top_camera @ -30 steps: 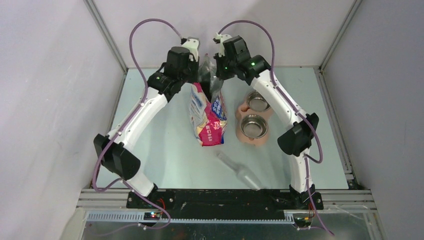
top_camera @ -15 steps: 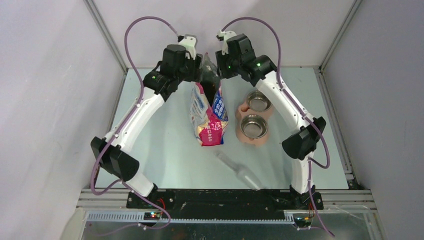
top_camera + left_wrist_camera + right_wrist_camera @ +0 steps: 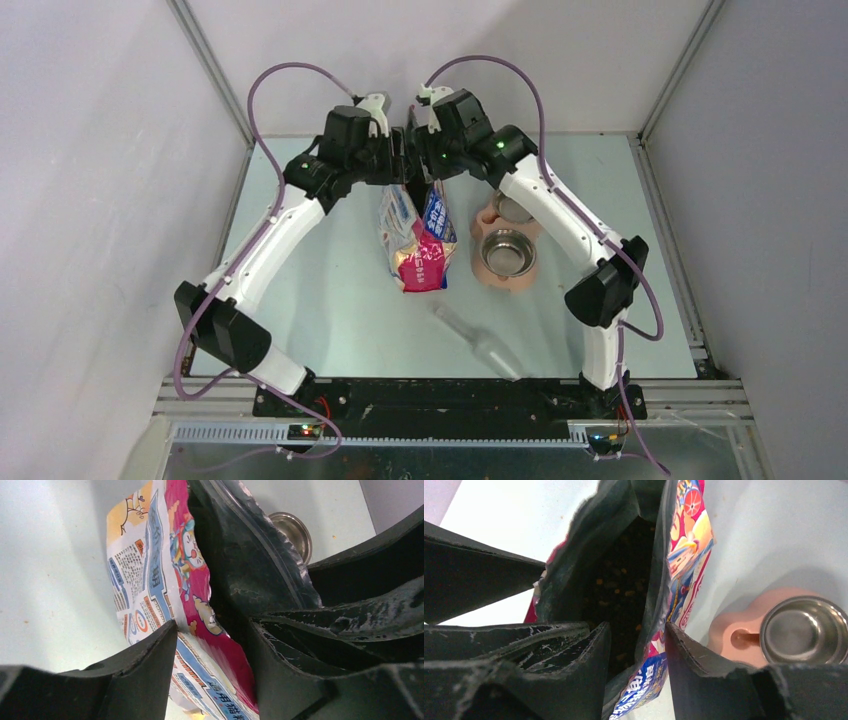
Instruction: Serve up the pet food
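Note:
The pet food (image 3: 620,587) shows as dark kibble with some orange bits inside the open pink and blue bag (image 3: 416,240), which stands mid-table. My left gripper (image 3: 212,625) is open, its fingers either side of the bag's left wall (image 3: 150,580) without pinching it. My right gripper (image 3: 636,627) is open too, one finger inside the mouth and one outside the right wall (image 3: 684,555). In the top view, the left gripper (image 3: 398,165) and the right gripper (image 3: 426,166) meet over the bag's top.
A pink stand (image 3: 487,268) right of the bag holds two steel bowls: the near one (image 3: 507,250) shows whole, the far one (image 3: 512,208) lies partly under my right arm. A clear plastic scoop (image 3: 480,345) lies near the front edge.
Both grippers went from shut to open, letting go of the bag's top edges. They moved toward the front of the table over the mouth. The bag stays upright.

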You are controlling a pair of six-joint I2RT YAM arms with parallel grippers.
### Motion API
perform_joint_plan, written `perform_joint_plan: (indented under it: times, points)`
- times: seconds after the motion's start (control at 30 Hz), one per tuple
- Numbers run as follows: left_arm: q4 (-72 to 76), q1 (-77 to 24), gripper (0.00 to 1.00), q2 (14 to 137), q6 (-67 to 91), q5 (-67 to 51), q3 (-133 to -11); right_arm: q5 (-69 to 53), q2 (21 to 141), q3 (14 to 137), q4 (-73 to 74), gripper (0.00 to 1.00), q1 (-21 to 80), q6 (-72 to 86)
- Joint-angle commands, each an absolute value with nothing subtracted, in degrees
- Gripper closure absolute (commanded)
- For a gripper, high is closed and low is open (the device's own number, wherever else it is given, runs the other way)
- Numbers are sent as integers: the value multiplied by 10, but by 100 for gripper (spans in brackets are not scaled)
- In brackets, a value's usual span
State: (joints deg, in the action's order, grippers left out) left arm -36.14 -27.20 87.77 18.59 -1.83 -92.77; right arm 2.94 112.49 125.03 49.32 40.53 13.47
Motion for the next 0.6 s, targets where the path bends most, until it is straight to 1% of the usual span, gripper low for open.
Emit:
perform_joint_plan:
  times: [0.0, 0.03, 0.07, 0.1, 0.13, 0.17, 0.2, 0.23, 0.27, 0.3, 0.37, 0.47, 0.57]
  points:
    - [-362, -273, 43, 869, 214, -45, -916, 59, 1078, 1234, 494, 55, 414, 152]
    - [-363, -274, 46, 868, 214, -44, -915, 64, 1075, 1226, 493, 59, 415, 152]
    - [-365, -274, 54, 868, 211, -39, -915, 67, 1069, 1222, 492, 62, 416, 152]
    - [-373, -274, 58, 866, 208, -36, -915, 74, 1066, 1216, 491, 68, 416, 149]
    - [-384, -274, 66, 864, 201, -27, -918, 79, 1059, 1213, 491, 71, 416, 148]
    - [-390, -274, 72, 859, 197, -23, -919, 88, 1055, 1209, 491, 78, 415, 145]
    - [-400, -274, 82, 856, 187, -15, -919, 92, 1047, 1207, 490, 82, 413, 143]
    - [-404, -274, 89, 849, 181, -10, -919, 106, 1042, 1206, 489, 91, 413, 139]
    - [-409, -274, 97, 845, 170, 4, -918, 125, 1031, 1204, 482, 95, 412, 135]
    - [-409, -274, 99, 836, 163, 14, -918, 136, 1023, 1204, 478, 100, 413, 123]
    - [-398, -273, 100, 825, 132, 62, -920, 169, 1017, 1209, 460, 100, 414, 100]
    - [-363, -271, 100, 822, 64, 174, -940, 211, 1027, 1231, 444, 100, 410, 72]
    - [-348, -260, 100, 836, 9, 216, -979, 227, 1043, 1256, 444, 100, 402, 64]
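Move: The cat food bag stands upright between the hands. Its left rim is already between the left hand's open fingers and its right rim between the right hand's, each about at the hand point. The bag's middle lies some 3 cm right of the left hand and 2 cm left of the right, about 6 cm back and 15 cm down. From the right hand, the far bowl is about 19 cm right and level; the near bowl is 18 cm right and 9 cm back, both some 25 cm below. Both hands ease back about 1 cm and close fully, the left pinching the left wall of the bag's mouth between its fingertips and the right pinching the opposite wall. Then they draw apart to spread the mouth, the left hand going about 5 cm left while rolling some 10 degrees so its left side rises, the right already heading right as it shuts, about 4.5 cm in all, rising a little and turning slightly clockwise. ##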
